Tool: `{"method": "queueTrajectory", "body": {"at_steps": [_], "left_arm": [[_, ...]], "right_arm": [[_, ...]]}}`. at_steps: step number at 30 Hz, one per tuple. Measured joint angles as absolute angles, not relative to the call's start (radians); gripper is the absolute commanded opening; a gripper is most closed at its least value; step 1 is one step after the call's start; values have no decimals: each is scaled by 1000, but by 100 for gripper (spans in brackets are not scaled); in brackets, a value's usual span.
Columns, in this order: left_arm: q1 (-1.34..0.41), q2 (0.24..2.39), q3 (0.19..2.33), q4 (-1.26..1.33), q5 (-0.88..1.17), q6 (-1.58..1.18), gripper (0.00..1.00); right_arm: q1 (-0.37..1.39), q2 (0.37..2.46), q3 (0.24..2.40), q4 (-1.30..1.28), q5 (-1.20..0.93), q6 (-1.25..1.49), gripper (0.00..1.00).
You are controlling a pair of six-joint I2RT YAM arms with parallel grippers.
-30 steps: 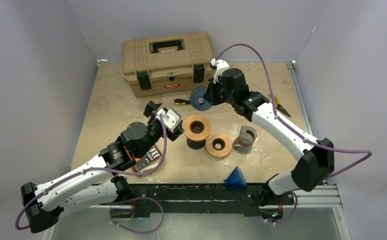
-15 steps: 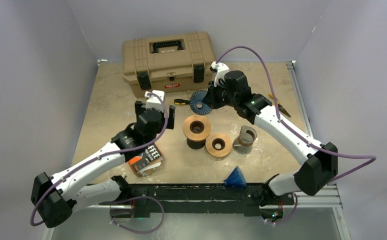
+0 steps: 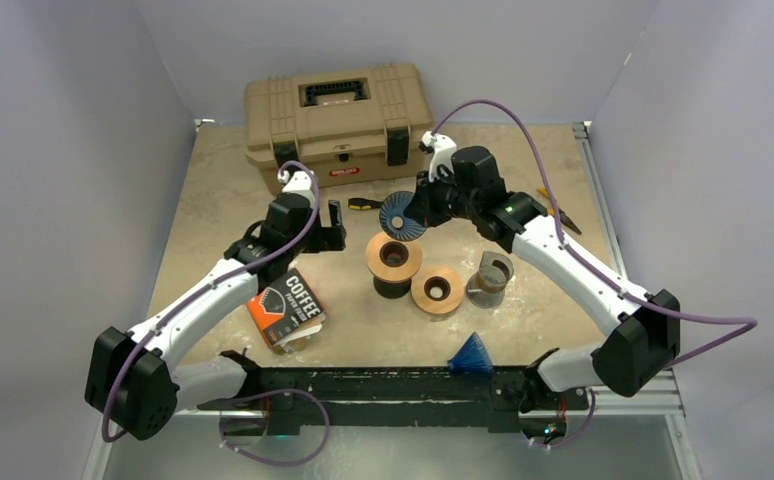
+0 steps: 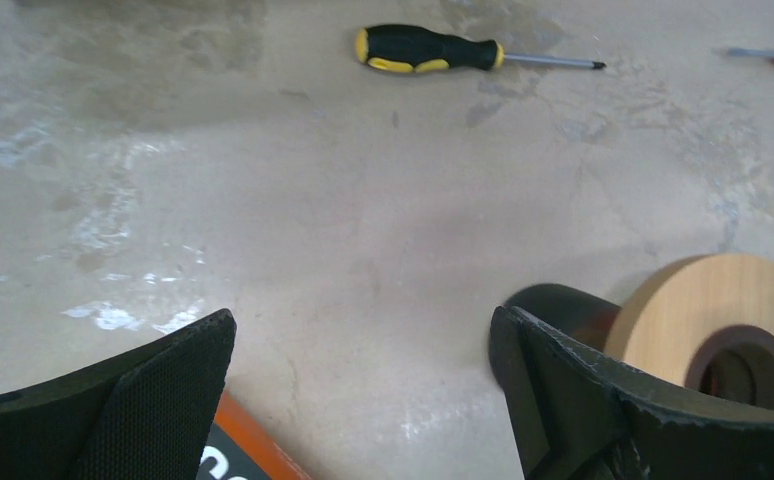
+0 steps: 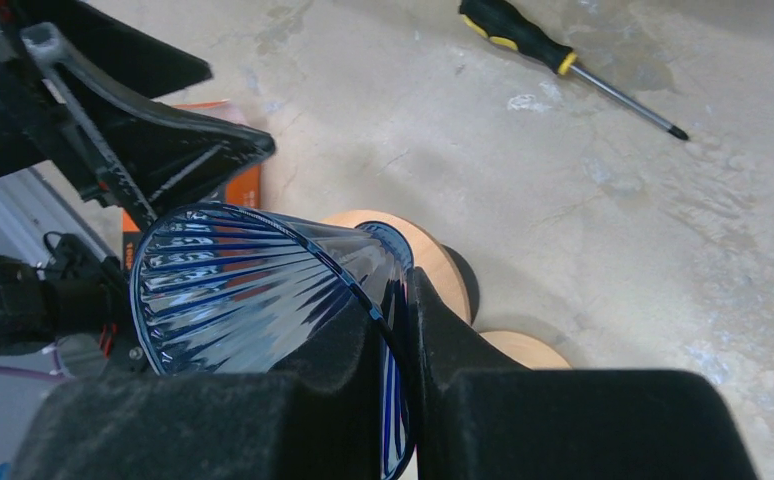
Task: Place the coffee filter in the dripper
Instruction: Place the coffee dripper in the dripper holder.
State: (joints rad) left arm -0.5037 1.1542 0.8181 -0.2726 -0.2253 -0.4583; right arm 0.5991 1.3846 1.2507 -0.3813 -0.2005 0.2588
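Note:
My right gripper [image 3: 415,207] is shut on the wall of a blue ribbed cone, the dripper [image 3: 398,213], held tilted in the air just behind a wooden ring stand [image 3: 394,256]. In the right wrist view the dripper [image 5: 243,290] has its wall pinched in the right gripper [image 5: 403,290]. Left of that stand my left gripper [image 3: 335,226] is open, hanging over bare tabletop with nothing between its fingers [image 4: 358,340]. An orange and black pack labelled COFFEE [image 3: 285,306] lies near the left arm. No loose coffee filter shows.
A second wooden ring [image 3: 437,290] and a glass carafe [image 3: 490,277] sit right of the stand. Another blue cone [image 3: 471,355] rests at the front edge. A tan toolbox [image 3: 335,122] stands at the back, with a screwdriver [image 3: 363,203] before it and pliers [image 3: 558,210] at right.
My left arm has lowered and turned its gripper, uncovering more of the COFFEE pack. The right gripper has moved the dripper a little toward the stand.

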Motion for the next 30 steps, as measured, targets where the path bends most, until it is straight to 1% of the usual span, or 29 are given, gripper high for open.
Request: {"method": "queueTrajectory", "body": {"at_steps": [6,20,30], "left_arm": [[-502,1161,818,-270,-145,-496,99],[-502,1061,798,-264,-239,-513,100],[-501,960,787,-248,-239,-455,99]], "right_arm": [[599,1384,1245,-382,-274,252,0],[599,1356,1234,-413,-289,240,0],[596,1354,1234,-458,-335,216,0]]}}
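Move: The right hand holds the blue coffee dripper. The dripper holder's wooden ring lies about 5 cm back, 4 cm left and 11 cm below. On the table over 20 cm below the hand are the second wooden ring, some 8 cm back and 5 cm right, and the black-and-yellow screwdriver, about 12 cm ahead and 5 cm left. From the open, empty left hand, the holder's ring is roughly 13 cm right, 5 cm back and 3 cm lower. Drawing back about 3 cm and hardly sinking, the right hand brings the gripped dripper towards the space over the dripper holder's wooden ring, swinging some 10 degrees counter-clockwise. Its fingers keep their hold. The empty left hand, still wide open, first shifts slightly right, then rises about 5 cm while its fingertips tilt up. ##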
